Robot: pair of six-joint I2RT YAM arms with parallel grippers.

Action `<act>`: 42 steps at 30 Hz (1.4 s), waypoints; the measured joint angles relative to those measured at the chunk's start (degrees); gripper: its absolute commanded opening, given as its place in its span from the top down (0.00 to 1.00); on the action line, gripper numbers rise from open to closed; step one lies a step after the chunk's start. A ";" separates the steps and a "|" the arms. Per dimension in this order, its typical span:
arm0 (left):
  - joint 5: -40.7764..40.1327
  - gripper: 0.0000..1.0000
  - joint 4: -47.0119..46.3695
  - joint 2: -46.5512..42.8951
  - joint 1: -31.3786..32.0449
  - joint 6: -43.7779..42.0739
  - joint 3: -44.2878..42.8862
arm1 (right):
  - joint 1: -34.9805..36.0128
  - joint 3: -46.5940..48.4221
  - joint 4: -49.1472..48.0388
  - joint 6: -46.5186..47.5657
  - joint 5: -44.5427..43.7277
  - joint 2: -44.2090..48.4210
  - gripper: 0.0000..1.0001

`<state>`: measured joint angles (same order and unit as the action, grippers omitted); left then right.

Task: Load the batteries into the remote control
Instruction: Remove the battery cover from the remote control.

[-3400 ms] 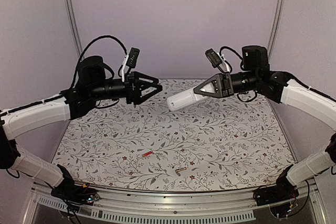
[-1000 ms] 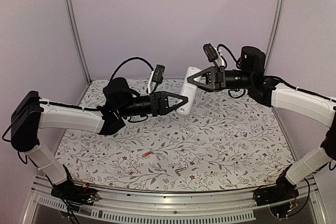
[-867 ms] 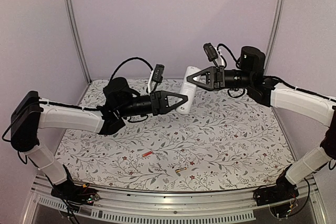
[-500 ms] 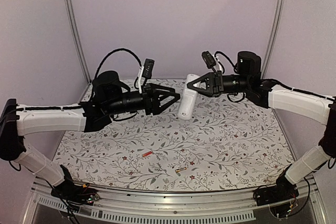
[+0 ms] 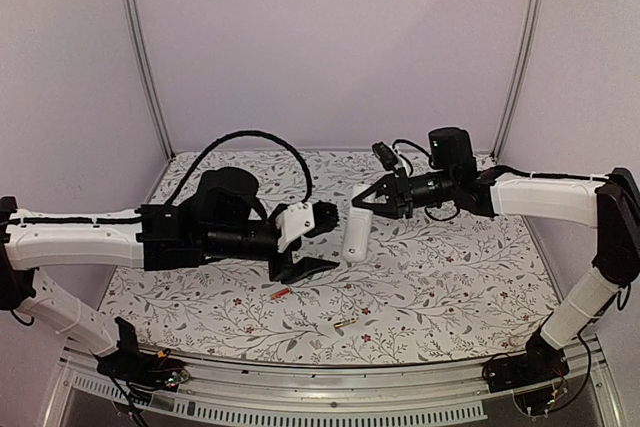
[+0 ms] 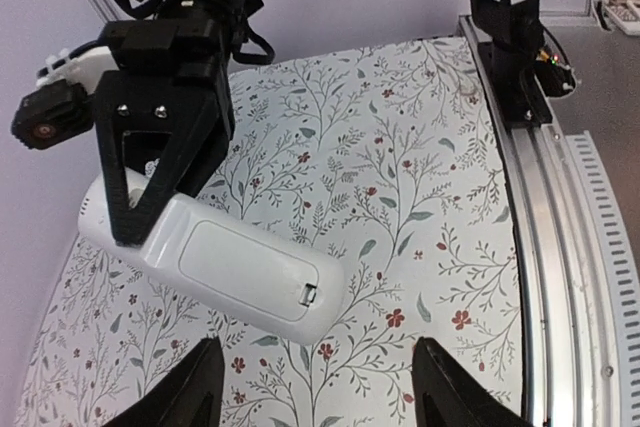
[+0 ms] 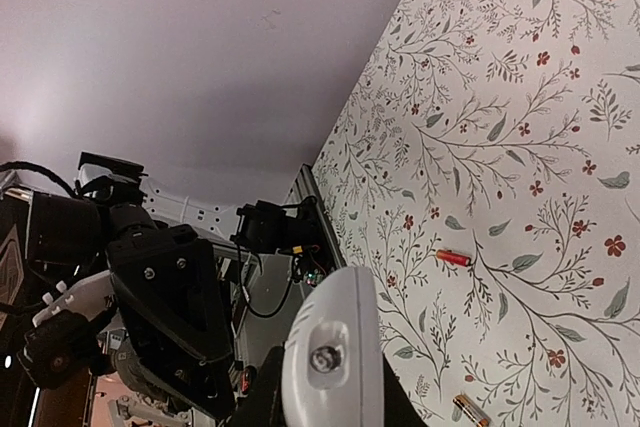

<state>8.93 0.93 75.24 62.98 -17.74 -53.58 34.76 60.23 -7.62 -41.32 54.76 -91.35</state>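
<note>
My right gripper is shut on one end of the remote control, a slim white bar that hangs tilted above the table. In the left wrist view the remote control shows its plain back, with a cover panel and a small latch. My left gripper stands open just left of it, apart from it, with nothing between its fingers. The batteries lie on the table in front: a red one and a dark one with an orange end. Both show in the right wrist view, red and dark.
The floral table mat stretches to a metal rail along the near edge. Purple walls with upright metal posts enclose the back and sides. The right arm's base stands by the rail.
My left gripper has opened off the remote control, drawn back to the left and dropped lower. My right gripper has carried the remote control down and to the left, closer to the table.
</note>
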 measured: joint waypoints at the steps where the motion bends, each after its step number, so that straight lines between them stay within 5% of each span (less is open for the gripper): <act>1: -0.87 0.38 1.05 0.55 0.61 -1.92 -0.11 | 0.17 0.00 0.15 -0.09 -0.02 -0.44 1.00; 14: -7.63 0.49 4.13 6.12 3.30 -14.36 -3.13 | 2.84 0.00 0.87 -1.79 -0.04 -2.95 1.00; 42: -11.06 0.59 4.04 9.99 4.35 -17.97 -5.20 | 3.76 0.00 1.03 -2.58 0.35 -3.56 1.00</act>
<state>-2.13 4.97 85.23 67.33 -35.70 -58.78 38.52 60.23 -6.59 -43.90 55.11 -94.91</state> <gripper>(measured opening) 0.420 0.175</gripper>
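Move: The battery cover, on the remote control already held by the right hand, lies about 4 cm ahead of the left hand, 6 cm to its right and 2 cm lower. On the table some 22 cm below the left hand, the red battery is level with it and 9 cm to its left; the other battery is 7 cm back and 4 cm right. From the right hand the cover sits about 8 cm back, 2 cm left and 2 cm down. Left hand sinks about 5 cm towards the battery cover, fingers narrowing; right brings the gripped remote 3 cm down. ##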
